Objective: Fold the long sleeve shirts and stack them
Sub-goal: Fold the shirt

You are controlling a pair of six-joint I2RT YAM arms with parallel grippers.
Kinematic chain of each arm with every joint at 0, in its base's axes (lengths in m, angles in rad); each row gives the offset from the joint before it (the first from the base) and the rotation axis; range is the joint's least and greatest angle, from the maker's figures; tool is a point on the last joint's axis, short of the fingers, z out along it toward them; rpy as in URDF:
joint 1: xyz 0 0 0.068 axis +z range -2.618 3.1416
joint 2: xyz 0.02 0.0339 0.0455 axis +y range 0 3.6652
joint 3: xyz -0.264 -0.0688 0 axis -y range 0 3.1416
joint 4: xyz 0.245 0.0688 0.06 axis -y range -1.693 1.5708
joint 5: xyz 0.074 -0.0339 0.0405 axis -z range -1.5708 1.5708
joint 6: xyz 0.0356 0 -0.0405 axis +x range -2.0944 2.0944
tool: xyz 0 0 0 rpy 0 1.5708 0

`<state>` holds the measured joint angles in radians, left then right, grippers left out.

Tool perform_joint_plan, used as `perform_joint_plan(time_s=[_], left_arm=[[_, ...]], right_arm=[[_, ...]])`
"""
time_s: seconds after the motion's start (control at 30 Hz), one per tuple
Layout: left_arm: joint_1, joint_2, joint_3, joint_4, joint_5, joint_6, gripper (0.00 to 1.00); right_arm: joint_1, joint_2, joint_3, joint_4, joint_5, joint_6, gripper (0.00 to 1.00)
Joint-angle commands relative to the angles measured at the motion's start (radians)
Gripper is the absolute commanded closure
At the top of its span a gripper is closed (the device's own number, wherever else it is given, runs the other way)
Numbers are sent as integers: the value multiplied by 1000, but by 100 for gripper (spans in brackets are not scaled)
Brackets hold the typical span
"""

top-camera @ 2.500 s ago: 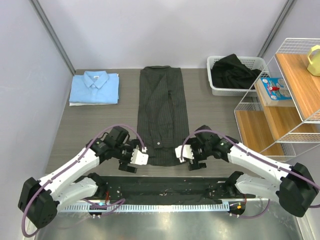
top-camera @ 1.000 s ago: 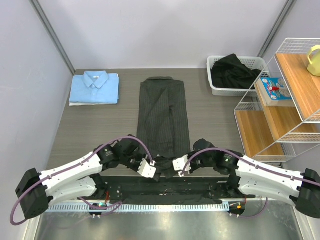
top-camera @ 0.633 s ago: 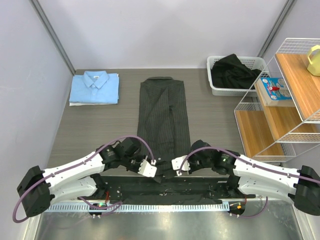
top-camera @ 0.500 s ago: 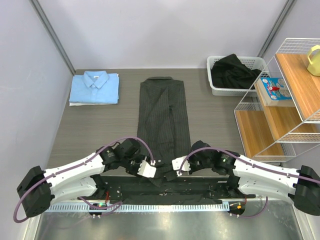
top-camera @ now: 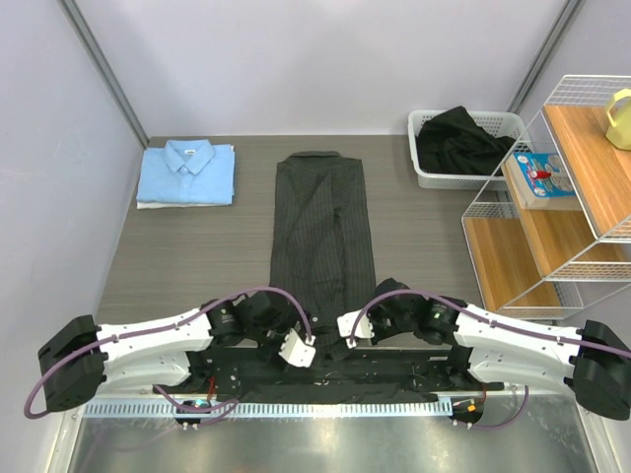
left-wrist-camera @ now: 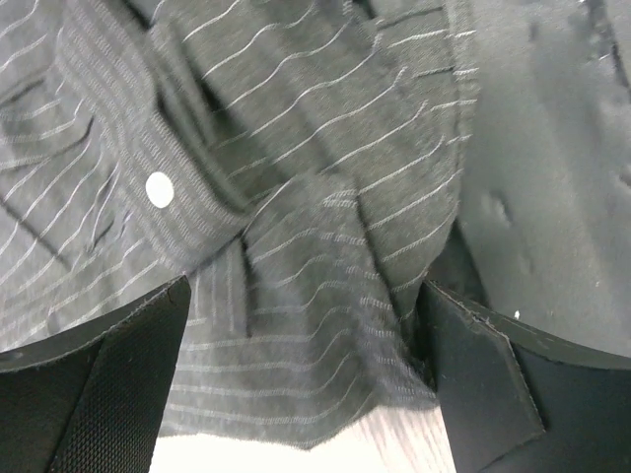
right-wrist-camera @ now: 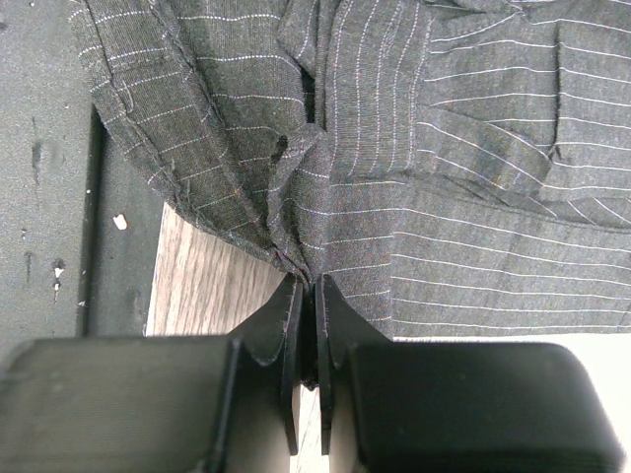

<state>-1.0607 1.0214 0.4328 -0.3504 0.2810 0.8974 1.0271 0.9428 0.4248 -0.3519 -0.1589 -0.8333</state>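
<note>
A charcoal pinstriped long sleeve shirt [top-camera: 323, 222] lies as a long narrow strip down the table's middle, collar at the far end. Its near hem [left-wrist-camera: 296, 394] lies loose on the wood between my left gripper's [left-wrist-camera: 301, 379] wide-open fingers [left-wrist-camera: 488, 384], which do not touch the cloth. My right gripper [right-wrist-camera: 314, 288] is shut on a bunched pinch of the same hem [right-wrist-camera: 296, 246]. From above, the left gripper [top-camera: 301, 351] and the right gripper [top-camera: 347, 330] sit close together at the shirt's near end. The light blue shirt [top-camera: 187, 172] lies folded at the far left.
A white basket [top-camera: 425, 173] holding a dark garment stands at the far right. A wire shelf unit [top-camera: 552, 227] with wooden boards runs along the right side. A black mat [top-camera: 325, 379] covers the near edge between the arm bases.
My left gripper has opened and let go of the hem, sliding back toward the near edge. Both grippers had drawn the hem nearer. The right gripper still pinches it.
</note>
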Motion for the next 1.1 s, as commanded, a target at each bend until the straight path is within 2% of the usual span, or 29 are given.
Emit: perform_joint_plan(time_s=[0.0, 0.17, 0.27, 0.37, 0.4, 0.47, 0.57, 0.63, 0.67, 0.73, 0.77, 0.8, 0.87, 1.07], left_arm=[[-48, 28, -20, 136, -58, -8, 5], [-51, 65, -17, 218, -91, -15, 9], [-50, 78, -2, 248, -77, -15, 16], [-51, 88, 12, 251, -49, -18, 30], [-51, 85, 11, 249, -42, -23, 39], [-51, 83, 12, 249, -37, -25, 50], [-50, 75, 15, 251, -54, -52, 63], [-48, 66, 20, 248, -63, -72, 68], [-47, 63, 23, 242, -65, -78, 75], [-45, 45, 40, 223, -51, -97, 82], [-45, 31, 44, 200, -39, -103, 91], [-45, 19, 53, 191, -14, -116, 95], [-47, -13, 58, 160, 1, -132, 100], [-47, -35, 55, 114, -3, -130, 100]], right_arm=[[8, -9, -9, 34, -10, 8, 90], [10, -4, -9, 39, -13, 2, 90], [10, -1, -9, 37, -13, 3, 91], [10, -4, -8, 36, -13, 8, 91], [10, -7, -6, 36, -8, 14, 92], [10, -18, -3, 24, -10, 19, 93], [10, -47, -1, 11, -11, 22, 95], [10, -65, 0, 7, -10, 20, 95], [10, -70, 2, -4, -10, 20, 97], [10, -81, 12, -15, -8, 20, 98], [10, -90, 15, -25, -8, 20, 99], [8, -96, 25, -33, -10, 22, 99], [10, -111, 34, -56, -11, 30, 99], [10, -134, 31, -82, -4, 42, 99]])
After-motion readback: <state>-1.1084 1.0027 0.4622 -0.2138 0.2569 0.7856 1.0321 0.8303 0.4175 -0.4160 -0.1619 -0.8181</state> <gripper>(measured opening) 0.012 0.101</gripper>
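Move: The open left gripper straddles the near hem of the dark shirt. The hem fold to pinch is some 2 cm to its right and 1 cm below. A white placket button is about 5 cm farther out and 3 cm right of the gripper. The bunch held by the right gripper is roughly 7 cm right and 2 cm ahead. The black rail lies about 6 cm back. From the right gripper, the hem fold is about 5 cm left and 2 cm back. Ease the left gripper slightly down and right into the near hem, then shut its wide-open fingers fully on the hem fold. Lift it about 4 cm while still edging right, fingertips swinging some 10 degrees outward to the right. Keep the right gripper's pinch on its bunch; hold it nearly still, then raise it about 1.5 cm along with the left. ##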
